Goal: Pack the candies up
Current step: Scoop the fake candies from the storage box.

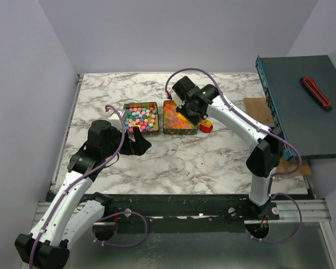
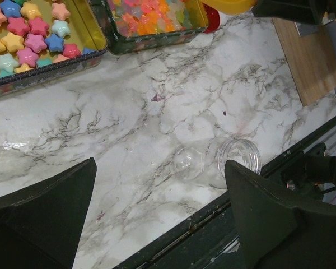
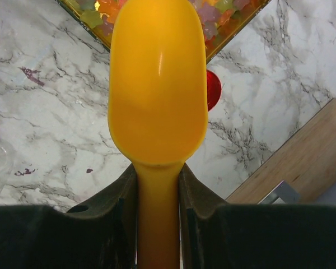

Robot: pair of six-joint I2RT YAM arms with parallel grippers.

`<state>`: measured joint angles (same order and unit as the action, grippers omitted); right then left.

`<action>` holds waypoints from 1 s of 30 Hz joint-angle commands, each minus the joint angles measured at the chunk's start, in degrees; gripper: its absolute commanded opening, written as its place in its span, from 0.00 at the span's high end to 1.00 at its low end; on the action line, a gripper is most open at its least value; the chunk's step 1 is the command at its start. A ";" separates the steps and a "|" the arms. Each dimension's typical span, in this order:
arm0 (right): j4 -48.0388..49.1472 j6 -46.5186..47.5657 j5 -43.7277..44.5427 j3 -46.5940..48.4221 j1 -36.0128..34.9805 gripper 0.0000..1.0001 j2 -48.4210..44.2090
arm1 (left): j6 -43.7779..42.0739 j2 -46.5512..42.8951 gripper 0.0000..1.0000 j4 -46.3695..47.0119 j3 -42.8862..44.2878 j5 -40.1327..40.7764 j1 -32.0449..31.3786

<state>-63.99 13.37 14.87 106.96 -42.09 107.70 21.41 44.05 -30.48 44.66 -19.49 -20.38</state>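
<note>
Pastel star candies point(image 1: 141, 117) point(image 2: 28, 33) fill the left tin. Glossy jelly candies point(image 1: 178, 122) point(image 2: 151, 14) point(image 3: 218, 14) fill the right tin. My right gripper point(image 1: 187, 112) point(image 3: 158, 174) is shut on the handle of a yellow-orange scoop point(image 3: 157, 89) point(image 2: 232, 5), whose bowl hangs over the jelly tin's near corner. My left gripper point(image 1: 139, 140) point(image 2: 159, 165) stands wide open with nothing between its fingers, well above the marble just in front of the star tin. A clear jar point(image 1: 178, 167) point(image 2: 213, 165) stands upright near the table's front edge.
A red jar cap point(image 1: 206, 126) point(image 3: 213, 89) lies right of the jelly tin. A wooden board point(image 1: 257, 109) point(image 3: 302, 162) sits at the right edge, under a teal case point(image 1: 302, 112) that carries a red-and-black knife point(image 1: 315, 92). The table's front rail point(image 2: 241, 224) runs close in front of the jar.
</note>
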 commanded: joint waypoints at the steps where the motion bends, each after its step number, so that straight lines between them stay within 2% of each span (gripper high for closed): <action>1: -5.72 -2.32 2.03 3.35 0.26 0.99 3.28 | 0.38 -1.49 0.01 2.75 -1.48 -0.82 0.17; 13: -9.66 -4.74 5.84 6.20 0.25 0.99 8.09 | 0.83 -3.01 0.01 2.17 -2.48 0.27 0.17; 30: -9.18 -3.71 9.22 10.14 0.56 0.99 15.28 | 0.56 -2.94 0.01 1.65 -2.48 1.05 -0.28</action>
<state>-72.42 9.06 21.93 114.54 -41.93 120.86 22.00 41.25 -29.21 42.63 -19.44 -20.38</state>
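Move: The right hand already holds the yellow scoop, its bowl pointing forward-left. The middle of the tin of translucent candies lies about 6 cm ahead of this hand, 8 cm to its left and 14 cm below. The tin of star candies stands some 18 cm to the left of that tin, level with it; the red lid lies roughly 2 cm ahead and 4 cm right of the hand. From the idle left hand the translucent-candy tin is about 18 cm ahead, 15 cm right and 16 cm below. The right hand sinks steadily by about 5 cm, easing left by under 2 cm on the way and then slightly forward, so that the scoop comes down towards the near-right part of the translucent-candy tin. As it goes down the wrist tips some 15 degrees, left side and front lowering to dip the bowl, with a small clockwise turn, while the fingers keep their hold on the scoop's handle. ##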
